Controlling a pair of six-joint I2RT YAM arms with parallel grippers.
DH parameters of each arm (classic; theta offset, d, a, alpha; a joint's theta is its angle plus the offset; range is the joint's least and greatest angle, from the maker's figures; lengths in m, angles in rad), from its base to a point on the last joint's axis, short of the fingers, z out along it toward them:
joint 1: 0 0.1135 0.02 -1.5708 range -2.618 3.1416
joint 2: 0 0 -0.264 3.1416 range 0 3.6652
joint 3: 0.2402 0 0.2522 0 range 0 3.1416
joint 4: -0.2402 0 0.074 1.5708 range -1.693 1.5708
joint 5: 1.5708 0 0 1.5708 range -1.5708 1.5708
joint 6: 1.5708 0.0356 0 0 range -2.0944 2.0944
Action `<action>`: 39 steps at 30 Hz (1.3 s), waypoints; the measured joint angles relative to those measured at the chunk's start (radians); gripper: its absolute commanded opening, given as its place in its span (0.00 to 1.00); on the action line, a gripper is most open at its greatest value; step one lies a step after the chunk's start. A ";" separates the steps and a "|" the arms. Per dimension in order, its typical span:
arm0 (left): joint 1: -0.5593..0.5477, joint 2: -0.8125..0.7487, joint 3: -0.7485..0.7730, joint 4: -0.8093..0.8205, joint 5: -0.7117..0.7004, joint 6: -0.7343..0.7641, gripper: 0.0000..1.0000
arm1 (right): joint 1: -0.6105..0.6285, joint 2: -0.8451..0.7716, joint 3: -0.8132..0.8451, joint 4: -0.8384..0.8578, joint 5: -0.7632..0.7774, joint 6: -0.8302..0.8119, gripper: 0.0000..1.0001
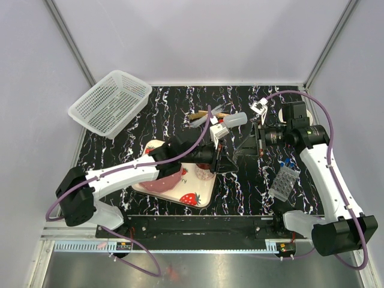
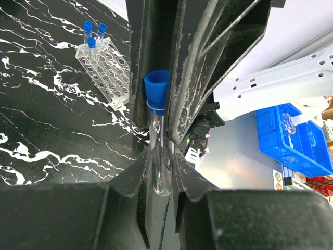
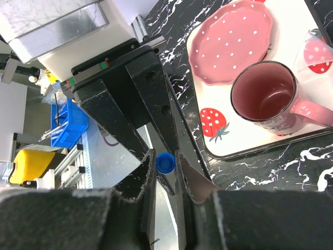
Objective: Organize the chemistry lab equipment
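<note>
A clear tube with a blue cap hangs in mid-air between both grippers, above the table's middle. My left gripper is shut on its rounded glass end. From the opposite side my right gripper is closed around the capped end, the blue cap sitting between its fingers. From above, the left gripper and right gripper meet tip to tip. The clear rack lies at the right; in the left wrist view the rack holds three blue-capped tubes. A translucent bottle and a wooden tool lie behind.
A white mesh basket sits at the back left. The strawberry tray lies under the left arm; in the right wrist view the tray carries a pink plate and a pink cup.
</note>
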 measured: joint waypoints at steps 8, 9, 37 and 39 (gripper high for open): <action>0.001 -0.066 -0.018 -0.052 -0.098 0.034 0.73 | -0.010 0.000 0.027 -0.051 0.075 -0.060 0.13; 0.003 -0.096 -0.027 -0.059 -0.117 0.044 0.77 | -0.019 -0.004 0.035 -0.055 0.084 -0.068 0.13; 0.306 -0.818 -0.351 -0.574 -0.612 0.457 0.99 | -0.499 -0.282 -0.391 -0.073 0.604 -0.658 0.17; 0.306 -0.818 -0.351 -0.575 -0.612 0.464 0.99 | -0.499 -0.289 -0.415 -0.041 0.612 -0.674 0.17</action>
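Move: Roughly 20 cm to the right hand's right, level fore and aft and some 25 cm below, lies the clear tube rack; the white bowl stands some 25 cm beyond the rack and 4 cm farther right. The pink mug is about 6 cm ahead, 10 cm left and 22 cm below the right hand. From the left hand, the pink plate lies 28 cm left, 6 cm ahead and 24 cm down, past the mug, 9 cm left and 6 cm ahead. Opening wide, the left fingers let go of the blue-capped test tube, and the left hand swings about 26 cm left and a little forward, rising, then sinking to above the pink plate while turning counter-clockwise. The right fingers keep their pinch at the cap, carrying the tube some 19 cm right and then 15 cm down towards the rack as the wrist tips to point down. ##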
